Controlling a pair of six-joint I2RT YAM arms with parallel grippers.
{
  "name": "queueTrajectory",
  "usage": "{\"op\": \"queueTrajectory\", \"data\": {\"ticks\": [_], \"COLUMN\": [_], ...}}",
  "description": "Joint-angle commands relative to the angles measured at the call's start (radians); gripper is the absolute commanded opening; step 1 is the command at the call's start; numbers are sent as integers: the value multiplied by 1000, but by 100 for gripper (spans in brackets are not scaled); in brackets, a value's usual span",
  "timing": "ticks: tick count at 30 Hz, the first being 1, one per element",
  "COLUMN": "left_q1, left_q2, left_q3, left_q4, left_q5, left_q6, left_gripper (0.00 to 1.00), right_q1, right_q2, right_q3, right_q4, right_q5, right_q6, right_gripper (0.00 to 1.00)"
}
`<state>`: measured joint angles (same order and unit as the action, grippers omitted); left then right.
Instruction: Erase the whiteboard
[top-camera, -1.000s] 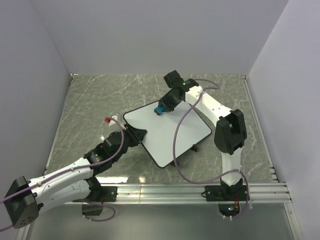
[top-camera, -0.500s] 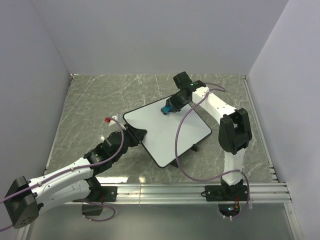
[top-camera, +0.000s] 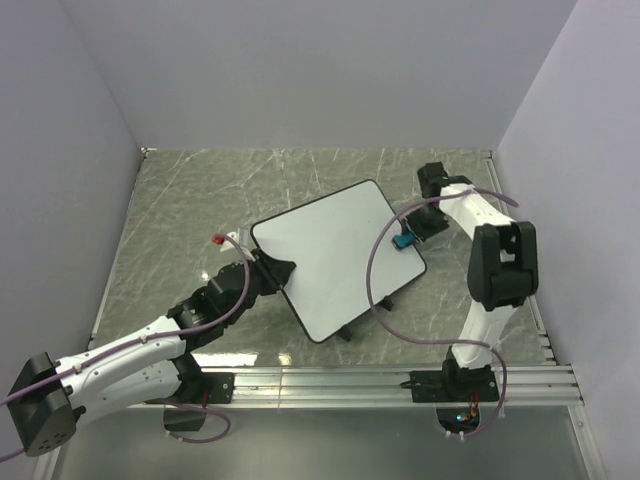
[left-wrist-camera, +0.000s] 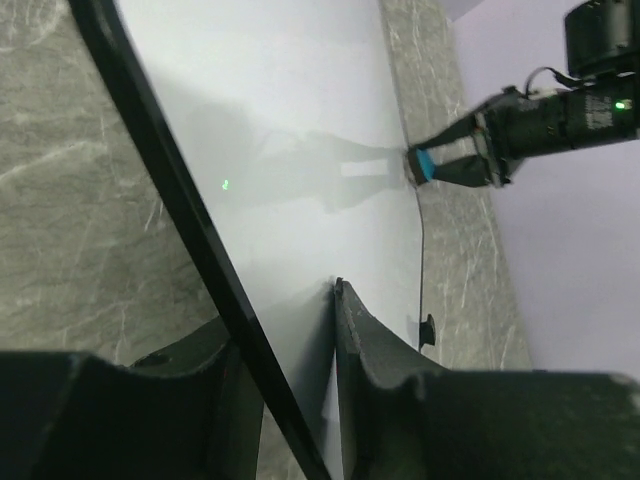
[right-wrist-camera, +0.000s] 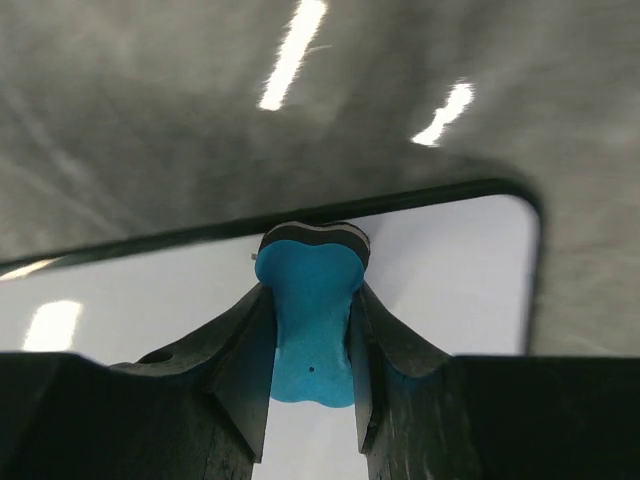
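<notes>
The whiteboard lies slanted at the table's middle, its white face free of marks, with two small black feet on its near-right edge. My left gripper is shut on the board's left rim; in the left wrist view the black rim runs between the fingers of the left gripper. My right gripper is shut on a blue eraser at the board's right edge. In the right wrist view the eraser presses its dark felt onto the white board near a rounded corner.
A small white object with a red tip is fixed to my left gripper. Grey walls close in the marbled table on three sides. A metal rail runs along the near edge.
My right gripper has swept the eraser from the board's far edge to its right edge. The board has turned and shifted a little. The left gripper stays clamped.
</notes>
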<state>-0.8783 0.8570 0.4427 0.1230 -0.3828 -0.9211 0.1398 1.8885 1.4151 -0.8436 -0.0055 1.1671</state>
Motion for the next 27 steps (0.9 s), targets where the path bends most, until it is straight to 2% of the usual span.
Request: {"op": "queueTrajectory", "data": {"ticks": [1, 4, 5, 6, 11, 12, 18, 21, 27], "left_q1": [-16, -14, -14, -14, -16, -21, -65, -126, -238], "left_q2": [11, -1, -3, -4, 13, 14, 33, 48, 132], "left_q3": [-33, -39, -41, -44, -41, -41, -45, -44, -12], "left_q4": [-246, -238, -234, -230, -214, -209, -187, -187, -212], "left_q5": [21, 2, -1, -11, -25, -33, -96, -152, -270], "left_q6": [202, 203, 205, 205, 212, 214, 209, 197, 156], "left_gripper": [0, 0, 0, 0, 0, 0, 0, 0, 0], "right_q1": [-55, -103, -112, -118, -129, -128, -128, -128, -128], "right_q2": [-155, -267, -316, -339, -449, -485, -623, -687, -883], "right_q3": [-80, -165, -191, -238, -376, -418, -553, -616, -732], "right_q4": [-83, -81, -75, -72, -40, -34, -18, -8, 61], "right_q5": [108, 150, 150, 151, 133, 127, 133, 115, 9], "right_q6": [-58, -76, -80, -80, -81, -83, -109, -113, -115], "right_gripper": [0, 2, 6, 15, 33, 43, 63, 67, 68]}}
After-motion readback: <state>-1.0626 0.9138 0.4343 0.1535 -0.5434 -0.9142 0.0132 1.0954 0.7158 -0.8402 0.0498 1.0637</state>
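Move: The right hand already grips the eraser at the whiteboard's right edge; the bare tabletop where it is headed lies about 17 cm back, 6 cm right and 4 cm lower. The whiteboard's nearest right-hand corner is some 7 cm back and 4 cm right, its middle about 5 cm back and 16 cm left. The left hand holds the board's left edge, with the board's middle roughly 12 cm right, 2 cm ahead and 4 cm lower. Right hand takes the eraser about 17 cm back, rightward off the board, and opens; left shifts board slightly back-right. ##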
